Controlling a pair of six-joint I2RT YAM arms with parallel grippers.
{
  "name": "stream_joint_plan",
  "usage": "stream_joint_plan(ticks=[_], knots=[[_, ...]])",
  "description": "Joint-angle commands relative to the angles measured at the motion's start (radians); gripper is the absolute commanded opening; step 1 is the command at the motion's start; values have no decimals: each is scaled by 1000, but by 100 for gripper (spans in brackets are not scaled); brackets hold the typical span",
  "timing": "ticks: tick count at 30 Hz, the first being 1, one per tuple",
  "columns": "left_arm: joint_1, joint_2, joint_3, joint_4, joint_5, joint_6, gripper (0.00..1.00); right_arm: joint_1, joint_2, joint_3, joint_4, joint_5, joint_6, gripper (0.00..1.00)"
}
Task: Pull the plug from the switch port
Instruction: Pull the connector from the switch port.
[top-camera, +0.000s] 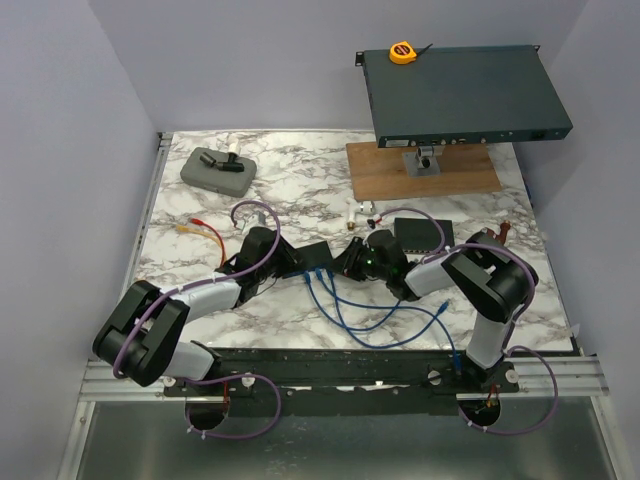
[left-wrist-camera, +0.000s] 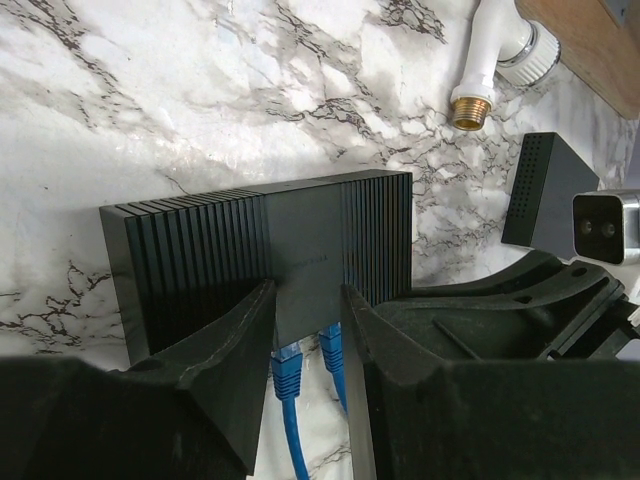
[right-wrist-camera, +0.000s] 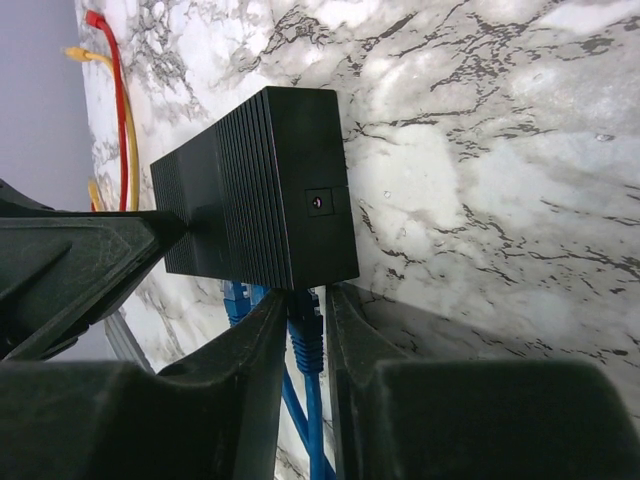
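Note:
A small black ribbed switch (top-camera: 322, 257) lies mid-table between both arms. My left gripper (left-wrist-camera: 303, 290) is part open over the switch (left-wrist-camera: 300, 230), its fingers at the smooth middle of the body. Two blue plugs (left-wrist-camera: 285, 360) sit in its near edge between those fingers. My right gripper (right-wrist-camera: 303, 300) comes in from the other side and is shut on one blue plug (right-wrist-camera: 305, 335), which sits seated in the port under the switch (right-wrist-camera: 270, 190). More blue plugs (right-wrist-camera: 236, 300) show just left of it. In the top view the right gripper (top-camera: 347, 262) meets the left gripper (top-camera: 300, 262) at the switch.
Blue cables (top-camera: 385, 320) loop over the marble toward the near edge. A second black box (top-camera: 420, 232) lies right of the grippers. A rack unit (top-camera: 460, 95) stands on a wooden board (top-camera: 420, 170) at the back right, a grey case (top-camera: 215, 168) at the back left. Red and yellow cables (top-camera: 205, 232) lie left.

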Motion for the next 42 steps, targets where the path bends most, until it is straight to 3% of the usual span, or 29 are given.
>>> stream_joint_plan(ticks=[1,5,8,16,22,27,42], knots=[[-6,31,-36,-37,15,6,33,-19,30,-8,27,-18,2,19],[-6,36,-42,-30,20,6,32,-30,38,-27,64,-40,-4,13],[-6,36,-43,-24,26,5,32,-34,52,-23,81,-72,-16,1],[-28,-68,-63,-45,7,17,32,-33,53,-33,102,-99,-41,1],[-135,-141,-13,-180,-100,89,32,-34,42,-36,91,-104,-58,1],[-192,-109,36,-257,-156,126,32,-35,37,-35,82,-111,-67,1],[-206,18,106,-210,-120,120,32,-34,18,-39,55,-137,-95,1]])
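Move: The rightmost blue plug sits in the switch's near edge, between the right fingertips and at most 1 cm below their middle. The middle plug is level with it, about 2 cm left; the switch's middle is some 5 cm left and 3 cm ahead of this hand. The leftmost plug lies from the left hand about 2 cm back, 2 cm right and 4 cm down; the switch's middle is 1 cm ahead, 2 cm right and 4 cm below that hand. The right fingers close nearly shut on the rightmost plug, pinching it close to its port, and keep that grip, creeping back barely half a centimetre as the wrist turns slightly counter-clockwise. The left hand, still part-open, draws back some 5 cm from over the switch and about 3 cm right, turning clockwise about 10 degrees, then dips 2 cm to come close behind the leftmost plug. ##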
